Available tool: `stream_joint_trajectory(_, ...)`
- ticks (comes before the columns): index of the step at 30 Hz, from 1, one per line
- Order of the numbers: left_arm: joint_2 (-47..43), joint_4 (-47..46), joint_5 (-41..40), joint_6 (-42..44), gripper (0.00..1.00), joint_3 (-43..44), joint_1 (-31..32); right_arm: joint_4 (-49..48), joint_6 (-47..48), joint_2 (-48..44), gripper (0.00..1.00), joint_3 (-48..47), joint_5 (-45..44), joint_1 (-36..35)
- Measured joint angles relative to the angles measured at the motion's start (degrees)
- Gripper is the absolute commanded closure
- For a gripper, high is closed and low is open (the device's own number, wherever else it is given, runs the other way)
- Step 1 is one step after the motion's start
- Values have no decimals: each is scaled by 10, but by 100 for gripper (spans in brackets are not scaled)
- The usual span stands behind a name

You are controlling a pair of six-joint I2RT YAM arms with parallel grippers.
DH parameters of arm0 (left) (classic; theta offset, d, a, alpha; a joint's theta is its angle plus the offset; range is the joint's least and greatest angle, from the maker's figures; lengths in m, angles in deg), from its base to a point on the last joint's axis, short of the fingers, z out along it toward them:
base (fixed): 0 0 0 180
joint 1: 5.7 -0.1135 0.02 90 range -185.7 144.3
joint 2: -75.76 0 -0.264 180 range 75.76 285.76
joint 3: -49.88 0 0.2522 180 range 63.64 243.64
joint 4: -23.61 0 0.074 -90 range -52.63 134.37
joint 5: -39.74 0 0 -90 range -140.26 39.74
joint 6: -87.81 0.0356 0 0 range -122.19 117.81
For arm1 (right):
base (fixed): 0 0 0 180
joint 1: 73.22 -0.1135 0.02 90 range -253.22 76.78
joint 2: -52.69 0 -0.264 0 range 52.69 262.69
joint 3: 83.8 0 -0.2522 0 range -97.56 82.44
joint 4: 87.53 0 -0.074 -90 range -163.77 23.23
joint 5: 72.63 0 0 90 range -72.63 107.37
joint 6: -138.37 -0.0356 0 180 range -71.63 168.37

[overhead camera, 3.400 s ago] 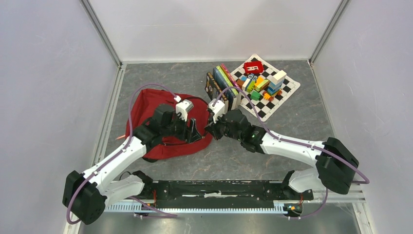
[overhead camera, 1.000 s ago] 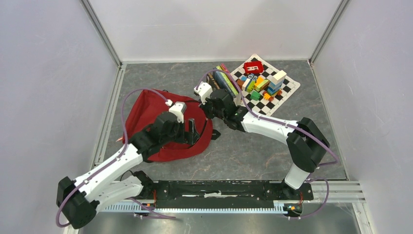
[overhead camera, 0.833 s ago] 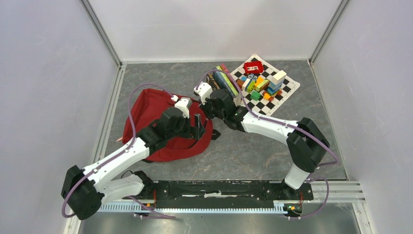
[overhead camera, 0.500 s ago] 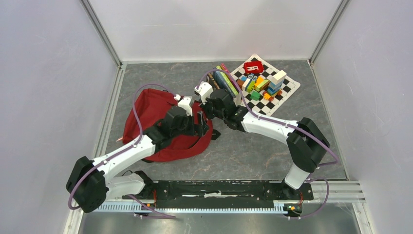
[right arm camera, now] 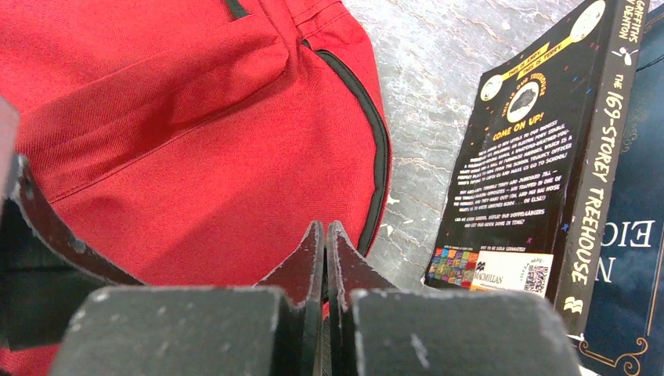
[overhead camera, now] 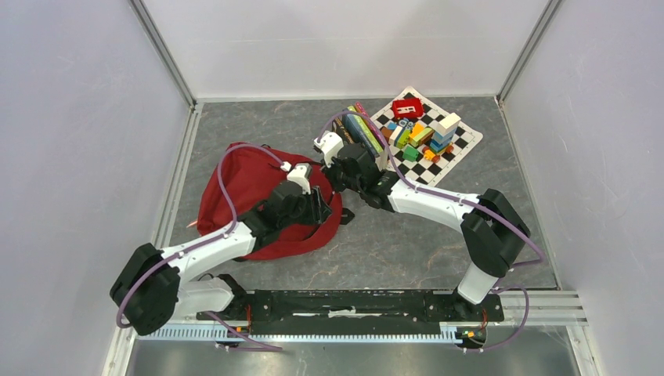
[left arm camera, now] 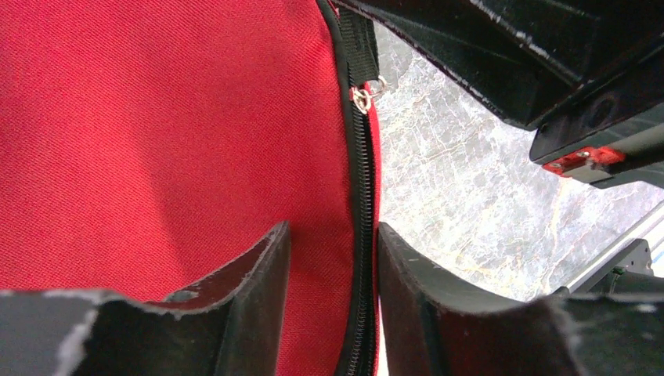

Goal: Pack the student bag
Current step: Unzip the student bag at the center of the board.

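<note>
The student bag [overhead camera: 235,184] lies flat on the grey table, dark red with a black zipper [left arm camera: 362,180] along its right edge. My left gripper [overhead camera: 320,205] rests on that edge, open. One finger is on the red fabric, the other against the zipper [left arm camera: 334,235]. My right gripper [overhead camera: 337,190] is just beyond it and shut [right arm camera: 326,227], with something thin and dark pinched between its tips. In the left wrist view the black zipper pull tab [left arm camera: 358,47] with its metal ring runs up into the right gripper [left arm camera: 532,63]. The bag [right arm camera: 172,117] fills the left half of the right wrist view.
A row of upright books [overhead camera: 360,129] stands right behind the bag's right edge, and the nearest black one [right arm camera: 540,172] is close to my right gripper. Further right, a checkered mat [overhead camera: 462,142] carries several coloured blocks [overhead camera: 423,135] and a small red toy block [overhead camera: 407,107].
My left gripper has shifted a little at the bag's zippered edge, and its jaws have narrowed. Over the last second the right arm has held still at the bag's right edge.
</note>
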Motion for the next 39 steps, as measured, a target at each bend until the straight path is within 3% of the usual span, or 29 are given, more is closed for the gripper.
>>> stream_joint_trajectory(5, 9, -12, 1, -9, 88, -4, 7, 2, 0, 0, 100, 0, -9, 0)
stream_joint_trajectory(8, 3, -11, -1, -7, 98, -8, 8, 7, 3, -1, 100, 0, -19, 0)
stream_joint_trajectory(21, -96, 57, 17, 50, 98, -19, 9, 43, 66, -7, 100, -24, -79, 0)
stream_joint_trajectory(39, -163, 217, 43, 76, 98, 8, 9, 43, 99, 78, 100, -103, -52, 16)
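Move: The bag's zip edge lies almost between the left hand's open fingers, about 1 cm to the right and 1 cm below; the slider is some 4 cm ahead and 3 cm to the right at finger height, the strap end 5 cm right, 1 cm back, 8 cm below. From the right hand, shut on the slider's pull tab, the zip's far stretch is about 5 cm ahead, 2 cm left and 3 cm below; the dark book stands 9 cm ahead and 4 cm right, its middle 4 cm lower. The zip edge just behind the slider is pinched as the left fingers close fully, after which that hand draws it back about 6 cm and 3 cm left, rising some 2 cm. Against this pull, the right hand, still shut on the tab, swings a little right, then goes forward about 5 cm along the zip, lifting over a low arc, sinking again and easing back left. ##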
